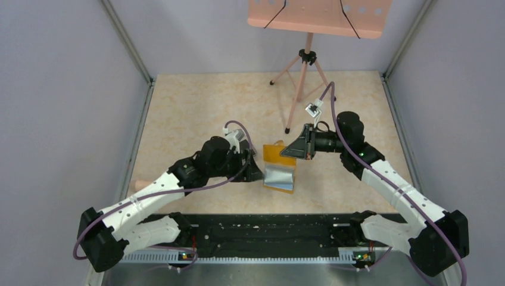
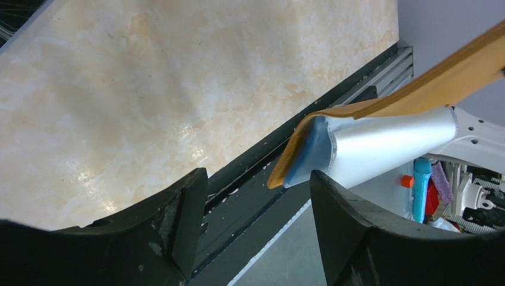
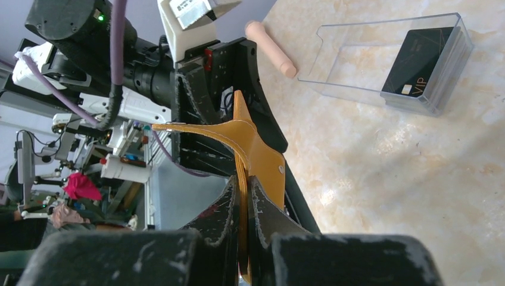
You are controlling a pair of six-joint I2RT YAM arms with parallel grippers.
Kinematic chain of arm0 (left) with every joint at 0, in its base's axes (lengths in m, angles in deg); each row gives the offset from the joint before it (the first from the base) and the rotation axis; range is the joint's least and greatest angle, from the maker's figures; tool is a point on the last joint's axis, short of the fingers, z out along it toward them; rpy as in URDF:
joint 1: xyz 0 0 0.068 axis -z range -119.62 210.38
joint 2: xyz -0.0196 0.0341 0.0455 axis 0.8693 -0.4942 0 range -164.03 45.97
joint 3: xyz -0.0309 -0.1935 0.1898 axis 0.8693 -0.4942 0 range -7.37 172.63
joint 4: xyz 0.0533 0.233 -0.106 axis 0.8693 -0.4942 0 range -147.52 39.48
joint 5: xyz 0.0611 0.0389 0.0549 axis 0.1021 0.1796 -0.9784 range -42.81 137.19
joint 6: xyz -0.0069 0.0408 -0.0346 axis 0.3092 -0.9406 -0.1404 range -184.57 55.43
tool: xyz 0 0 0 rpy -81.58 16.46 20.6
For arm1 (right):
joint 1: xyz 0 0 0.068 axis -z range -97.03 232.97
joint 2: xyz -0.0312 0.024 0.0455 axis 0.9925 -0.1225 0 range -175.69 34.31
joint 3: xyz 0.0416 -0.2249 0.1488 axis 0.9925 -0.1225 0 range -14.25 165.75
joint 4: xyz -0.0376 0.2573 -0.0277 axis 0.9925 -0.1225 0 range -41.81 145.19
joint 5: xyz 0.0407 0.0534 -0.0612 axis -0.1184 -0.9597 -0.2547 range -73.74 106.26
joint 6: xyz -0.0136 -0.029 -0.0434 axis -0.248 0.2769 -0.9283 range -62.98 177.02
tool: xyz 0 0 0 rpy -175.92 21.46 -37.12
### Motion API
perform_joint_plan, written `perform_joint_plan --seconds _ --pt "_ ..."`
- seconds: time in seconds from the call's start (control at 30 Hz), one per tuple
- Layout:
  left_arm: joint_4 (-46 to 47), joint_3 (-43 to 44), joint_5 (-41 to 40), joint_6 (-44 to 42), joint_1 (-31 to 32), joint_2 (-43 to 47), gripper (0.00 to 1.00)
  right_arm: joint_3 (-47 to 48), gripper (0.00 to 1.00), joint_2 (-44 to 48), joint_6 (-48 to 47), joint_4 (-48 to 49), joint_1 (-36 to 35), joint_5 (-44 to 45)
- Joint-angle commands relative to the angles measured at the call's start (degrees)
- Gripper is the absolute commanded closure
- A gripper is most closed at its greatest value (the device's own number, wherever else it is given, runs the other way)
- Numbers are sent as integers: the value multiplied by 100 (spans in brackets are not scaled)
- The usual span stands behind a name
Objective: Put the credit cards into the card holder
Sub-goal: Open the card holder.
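Note:
The card holder (image 1: 280, 168), an orange-tan wallet with a blue-grey inside, hangs unfolded above the table's near middle. My right gripper (image 1: 302, 149) is shut on its orange upper flap (image 3: 257, 149), which shows pinched between the jaws (image 3: 245, 192). My left gripper (image 1: 255, 170) stands open at the wallet's left edge. In the left wrist view the wallet's lower corner (image 2: 305, 156) sits just past the gap (image 2: 257, 179), close to the right finger (image 2: 342, 220), with nothing between the fingers. One black credit card (image 3: 418, 61) marked VIP lies in a clear plastic box (image 3: 357, 65).
A pink peg (image 3: 271, 47) lies on the table by the clear box and shows near the left wall (image 1: 138, 185). A tripod stand (image 1: 305, 77) with a pink tray (image 1: 315, 15) rises at the back. A black rail (image 1: 268, 229) runs along the near edge.

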Motion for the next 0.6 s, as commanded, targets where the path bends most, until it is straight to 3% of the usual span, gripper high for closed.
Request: perform_joint_plan --seconds 0.0,0.23,0.57 --pt "242 387 -8 -116 -12 244 31 -16 100 145 -95 106 36 -4" --pt "760 156 -223 -59 -14 642 31 -153 100 149 -17 320 37 -281" --pt "1183 106 -354 3 -25 313 31 -437 100 259 745 957 38 -611"
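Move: The left hand goes for the silver leaf of the open card holder; its middle lies about 7 cm to the right of the left hand and roughly level with it in reach and height, with the near edge at the fingertips. The tan flap, held by the right hand, is some 7 cm right, 7 cm ahead and 4 cm higher. The black credit card in its clear box lies about 10 cm ahead, 4 cm left and 14 cm below. From the right hand, the silver leaf is about 6 cm back, 1 cm left and 5 cm lower. Upward goes the left hand, about 5 cm, easing a little forward late on while its fingertips tip up some 10 degrees; the fingers stay open, one still at the edge of the silver leaf and lifting it like a page. The right hand keeps its pinch on the tan flap and eases a centimetre or two back and down. ##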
